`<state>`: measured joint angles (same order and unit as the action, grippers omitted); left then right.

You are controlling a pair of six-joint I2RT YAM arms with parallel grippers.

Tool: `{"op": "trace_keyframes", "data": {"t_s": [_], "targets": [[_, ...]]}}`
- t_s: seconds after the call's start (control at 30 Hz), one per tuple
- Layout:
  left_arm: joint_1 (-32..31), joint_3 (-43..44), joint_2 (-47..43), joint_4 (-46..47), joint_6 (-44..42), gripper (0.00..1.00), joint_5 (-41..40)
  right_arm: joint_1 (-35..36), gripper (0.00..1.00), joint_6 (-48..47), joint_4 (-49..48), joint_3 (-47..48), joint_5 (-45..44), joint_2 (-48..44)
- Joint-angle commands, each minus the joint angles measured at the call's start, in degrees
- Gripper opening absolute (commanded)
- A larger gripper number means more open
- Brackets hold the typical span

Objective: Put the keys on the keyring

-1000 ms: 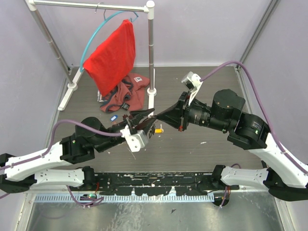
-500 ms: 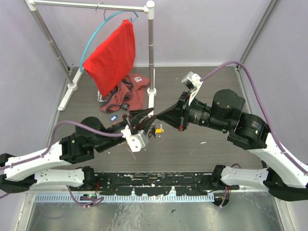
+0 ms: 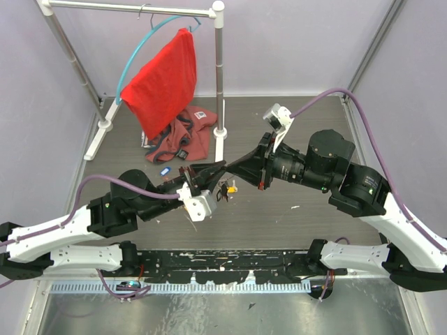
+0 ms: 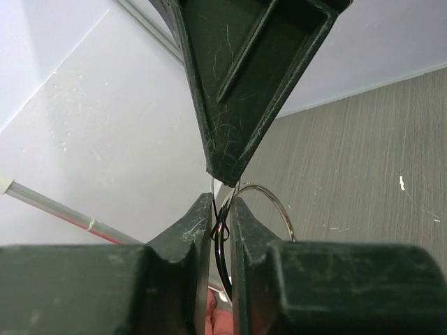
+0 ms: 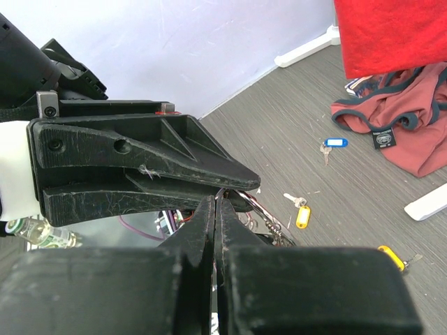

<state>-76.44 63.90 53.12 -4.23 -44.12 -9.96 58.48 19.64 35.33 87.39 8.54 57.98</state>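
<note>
The thin silver keyring (image 4: 281, 209) stands on edge between my left gripper's (image 4: 222, 199) nearly closed fingers, which pinch its wire. In the top view the left gripper (image 3: 214, 171) is raised above the table, and a small bunch of keys (image 3: 225, 188) hangs under it. My right gripper (image 3: 229, 166) comes in from the right, shut, with its tips on the ring's top edge; in its own view (image 5: 215, 201) it meets the left gripper tip to tip. A blue-tagged key (image 5: 335, 142) and two yellow-tagged keys (image 5: 302, 215) (image 5: 391, 257) lie loose on the table.
A white clothes rack (image 3: 220, 77) stands at the back left. It carries a teal hoop hanger (image 3: 140, 52) and a red cloth (image 3: 164, 80). A maroon garment (image 3: 183, 136) lies heaped at its base. The blue-tagged key (image 3: 165, 171) lies just left of the left gripper.
My left gripper has stayed in place, closing against the right gripper's tips. The hanging keys have swung a little right. The right arm has barely moved.
</note>
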Motion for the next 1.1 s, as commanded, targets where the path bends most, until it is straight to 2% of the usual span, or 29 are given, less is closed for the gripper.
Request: {"op": "trace_keyframes", "data": {"t_s": [0.0, 0.1, 0.2, 0.3, 0.37, 0.43, 0.67, 1.07], "targets": [[-0.11, 2.09, -0.25, 2.04, 0.33, 0.17, 0.2, 0.08, 0.01, 0.47, -3.22, 0.45, -0.09, -1.24], [-0.13, 2.19, -0.3, 1.84, 0.07, 0.01, 0.11, 0.06, 0.01, 0.58, -3.23, 0.24, -0.46, -1.21], [-0.13, 2.51, -0.35, 0.45, -0.87, 0.0, -0.02, 0.05, 0.04, 0.43, -3.24, 0.35, -1.88, -1.47], [-0.11, 3.14, -0.14, -1.67, -2.12, 0.0, -2.24, 0.11, 0.25, -0.49, -2.73, 0.45, -5.56, -2.52], [-0.11, 3.19, -0.2, -2.57, -3.0, 0.0, -3.84, 0.06, 0.33, -1.22, -2.69, -0.1, -8.24, -3.69], [-0.12, 3.32, -0.09, -3.39, -4.23, 0.0, -5.55, 0.0, 0.36, -2.03, -3.08, -1.15, -10.83, -5.18], [-0.06, 4.25, 0.98, -5.47, -8.86, 0.0, -10.41, 0.07, 0.4, -2.37, -2.94, -4.16, -19.6, -8.01], [-0.11, 6.35, 2.79, -7.5, -7.77, 0.0, -10.34, 0.06, 0.49, -0.18, -4.58, -2.58, -5.81, -1.1]]}}
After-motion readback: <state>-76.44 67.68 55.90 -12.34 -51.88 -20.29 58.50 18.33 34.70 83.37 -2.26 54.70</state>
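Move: The keyring is between the two sets of fingertips, its middle about 2 cm right of the left hand, 1 cm farther out and 2 cm below it; from the right hand it lies roughly 2 cm left, 1 cm farther out and 3 cm below. Some 40 cm below the left hand, the yellow-tag key lies on the table about 9 cm ahead and 2 cm right, the blue-tag key about 16 cm ahead and 19 cm left. Handing over with little travel at first: the left fingers shut the last bit onto the keyring, then the right fingers open, let go and back off about 5 cm right and a little forward, turning some 15 degrees clockwise. Still open, the right hand then comes partway back left and down, while the left hand carries the keyring about 3 cm forward, slightly left and down, turning about 10 degrees counter-clockwise with its left side rising. ##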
